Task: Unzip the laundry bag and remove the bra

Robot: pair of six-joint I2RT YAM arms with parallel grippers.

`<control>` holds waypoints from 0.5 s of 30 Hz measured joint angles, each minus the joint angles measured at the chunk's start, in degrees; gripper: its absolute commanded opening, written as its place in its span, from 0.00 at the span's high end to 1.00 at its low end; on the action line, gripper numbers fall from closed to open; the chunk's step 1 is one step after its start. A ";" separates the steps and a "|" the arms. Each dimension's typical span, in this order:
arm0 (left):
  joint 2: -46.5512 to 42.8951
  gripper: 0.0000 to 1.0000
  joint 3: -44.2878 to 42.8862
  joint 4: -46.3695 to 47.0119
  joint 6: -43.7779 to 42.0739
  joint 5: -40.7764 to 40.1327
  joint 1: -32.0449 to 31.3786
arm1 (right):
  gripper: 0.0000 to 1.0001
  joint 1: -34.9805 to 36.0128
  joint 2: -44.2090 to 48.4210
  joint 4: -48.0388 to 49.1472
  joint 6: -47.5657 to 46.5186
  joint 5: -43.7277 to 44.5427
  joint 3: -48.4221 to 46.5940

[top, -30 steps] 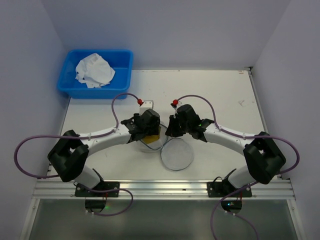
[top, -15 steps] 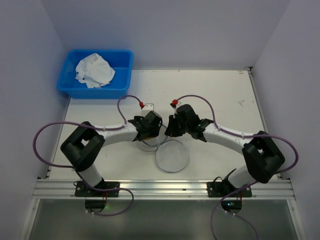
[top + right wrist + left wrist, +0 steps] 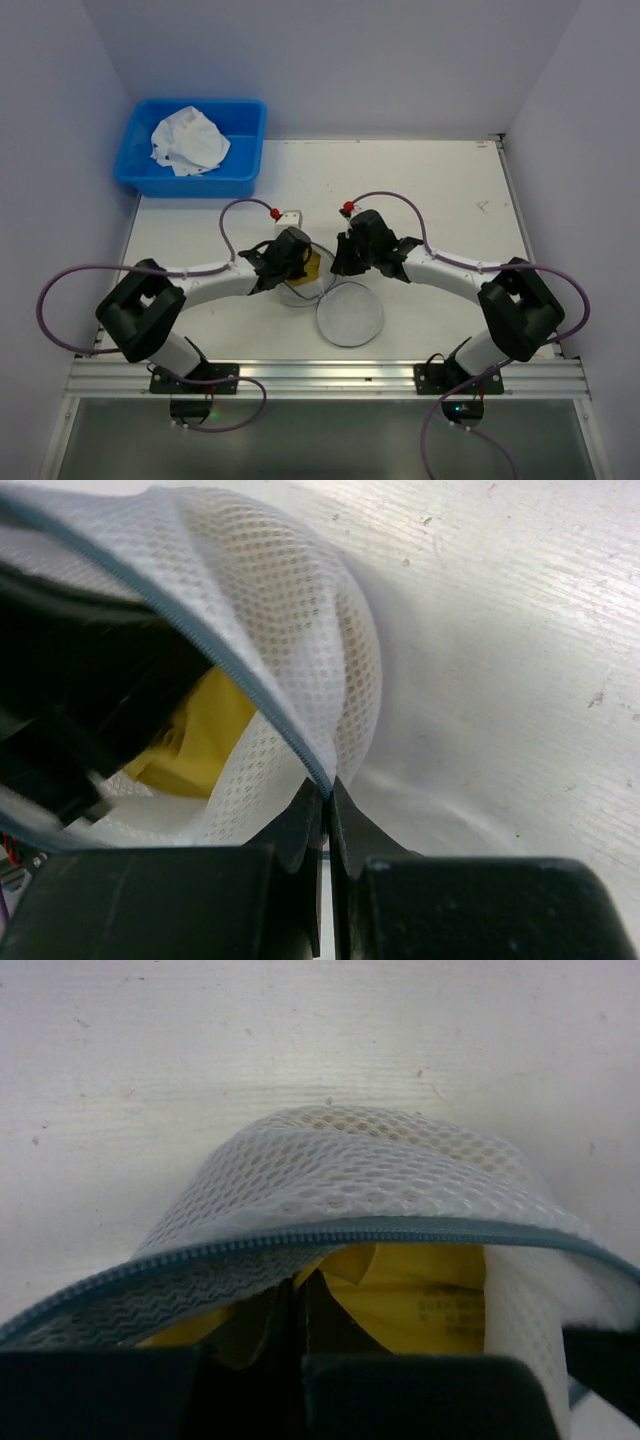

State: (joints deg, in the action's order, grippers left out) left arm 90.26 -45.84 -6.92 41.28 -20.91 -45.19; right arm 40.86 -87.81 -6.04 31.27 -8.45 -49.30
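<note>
The laundry bag (image 3: 350, 315) lies unzipped in the middle of the table, its round mesh lid flopped toward the front. In the left wrist view the bag (image 3: 350, 1160) gapes under its dark zipper line. The yellow bra (image 3: 430, 1290) lies inside. My left gripper (image 3: 300, 1282) reaches into the opening and is shut on a fold of the bra. My right gripper (image 3: 328, 785) is shut on the zipper rim of the bag (image 3: 290, 610), holding the mouth up, with the bra (image 3: 200, 735) showing behind. From above, the left gripper (image 3: 300, 268) and the right gripper (image 3: 338, 262) are close together over the bra (image 3: 313, 265).
A blue tub (image 3: 245, 150) stands at the back left corner with a crumpled white cloth (image 3: 188, 140) in it. The table's metal front rail (image 3: 330, 375) runs right under the arm bases. Walls close in on both sides.
The left gripper went from open to shut inside the bag's mouth and the left arm swung in and back. The mesh lid shifted slightly. The right gripper kept its hold on the rim.
</note>
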 measured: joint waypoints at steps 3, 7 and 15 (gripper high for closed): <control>-6.49 1.00 2.91 0.42 -1.88 2.99 -0.39 | 1.00 -0.04 -0.02 -0.92 -0.09 1.07 -0.81; -15.32 1.00 5.77 3.48 -5.57 9.33 -0.66 | 1.00 -0.42 -0.11 -2.01 -0.46 2.14 -2.69; -20.94 1.00 8.04 10.01 -14.21 24.98 -0.66 | 1.00 -0.81 -1.51 -5.20 -1.95 3.56 -6.84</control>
State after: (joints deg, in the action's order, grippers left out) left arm 69.32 -37.80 3.09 27.07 4.08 -45.84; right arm 40.05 -89.32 -11.25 29.32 -4.89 -56.14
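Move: The yellow garment is already pinched in the left fingertips, down inside the open laundry bag; the bag's mouth is about 5 cm above them and 2 cm to the right. The blue bin lies roughly 30 cm ahead and 25 cm left, the bag's round flap some 9 cm back and 10 cm right. From the right hand, which already grips the zip rim, the mouth's middle is about 6 cm left at equal height, the flap roughly 9 cm back, 3 cm right and 6 cm lower. Up and backwards to the right, the left hand draws the pinched yellow garment out through the bag's mouth, rising about 10 cm while swinging some 30 degrees clockwise with its left side dipping. Its fingers stay shut. The right hand keeps its pinch on the zip rim and shifts a couple of centimetres forward and up. ##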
